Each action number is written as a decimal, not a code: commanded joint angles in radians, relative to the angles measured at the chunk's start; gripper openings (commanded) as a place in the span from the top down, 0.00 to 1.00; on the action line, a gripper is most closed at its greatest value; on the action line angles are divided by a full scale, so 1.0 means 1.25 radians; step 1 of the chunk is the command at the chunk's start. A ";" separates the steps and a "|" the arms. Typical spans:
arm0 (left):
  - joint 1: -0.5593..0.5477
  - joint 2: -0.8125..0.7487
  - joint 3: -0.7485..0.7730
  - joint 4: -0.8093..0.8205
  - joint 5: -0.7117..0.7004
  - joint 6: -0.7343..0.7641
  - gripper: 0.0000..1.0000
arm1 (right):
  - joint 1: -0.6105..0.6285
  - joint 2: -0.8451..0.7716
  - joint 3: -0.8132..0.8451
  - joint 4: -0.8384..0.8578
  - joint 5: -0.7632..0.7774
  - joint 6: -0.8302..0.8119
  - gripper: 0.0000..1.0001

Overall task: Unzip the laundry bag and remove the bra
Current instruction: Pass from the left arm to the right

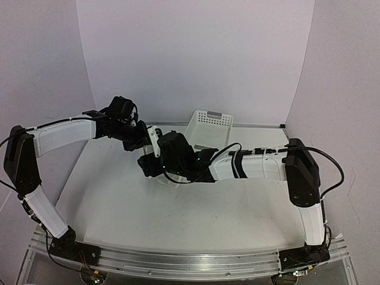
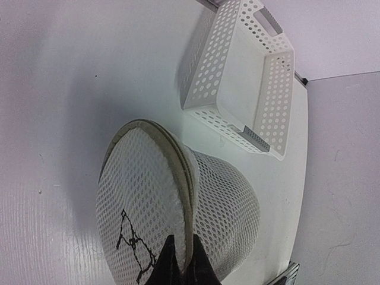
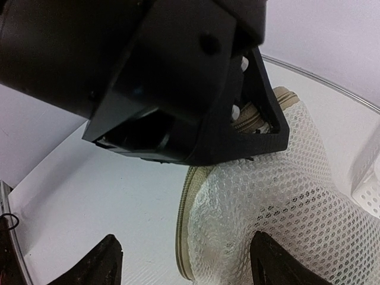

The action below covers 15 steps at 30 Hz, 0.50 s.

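The laundry bag (image 2: 225,208), a white mesh cylinder, is held up above the table. Its round lid (image 2: 139,202) bears a black mark. My left gripper (image 2: 183,237) is shut on the beige zipped rim at the lid's edge. My right gripper (image 3: 185,237) stands open, one finger (image 3: 98,264) over bare table, the other (image 3: 273,261) against the mesh, with the bag's rim (image 3: 189,225) between them. The left gripper's black body (image 3: 166,77) fills the top of the right wrist view. In the top view both grippers (image 1: 147,138) (image 1: 149,166) meet mid-table and cover the bag. The bra is hidden.
A white perforated plastic basket (image 2: 270,95) lies tilted beyond the bag, near the back right of the table (image 1: 119,202). White walls enclose the table at the back and sides.
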 commanded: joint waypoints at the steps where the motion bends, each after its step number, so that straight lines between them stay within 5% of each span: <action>1: -0.004 -0.029 0.021 0.053 0.000 -0.018 1.00 | 0.008 0.024 0.055 0.041 0.059 -0.012 0.30; 8: -0.005 -0.031 0.021 0.057 0.001 -0.020 1.00 | 0.008 0.038 0.062 0.041 0.100 -0.013 0.53; 15: -0.008 -0.028 0.022 0.064 0.014 -0.026 1.00 | 0.007 0.027 0.053 0.044 0.108 -0.010 0.91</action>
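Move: The laundry bag's zippered rim stands just off the right hand's open fingers, about 2 cm ahead, roughly in line sideways and 1 cm lower. From that hand, the bag's mesh body hangs some 4 cm ahead, 6 cm right and 6 cm below, and the white basket stands about 16 cm ahead, 22 cm right and 14 cm down. The left hand already pinches the rim; the stretch meant for the right lies about 5 cm back, 1 cm right and 3 cm below it. The right hand eases about 1.5 cm forward and a little down onto the zippered rim beside the left gripper, turning some 5 degrees clockwise, while its wide-open fingers close most of the way and pinch the rim with the mesh next to it. The left hand stays put and keeps its pinch on the rim, holding the bag up as the right takes hold. ##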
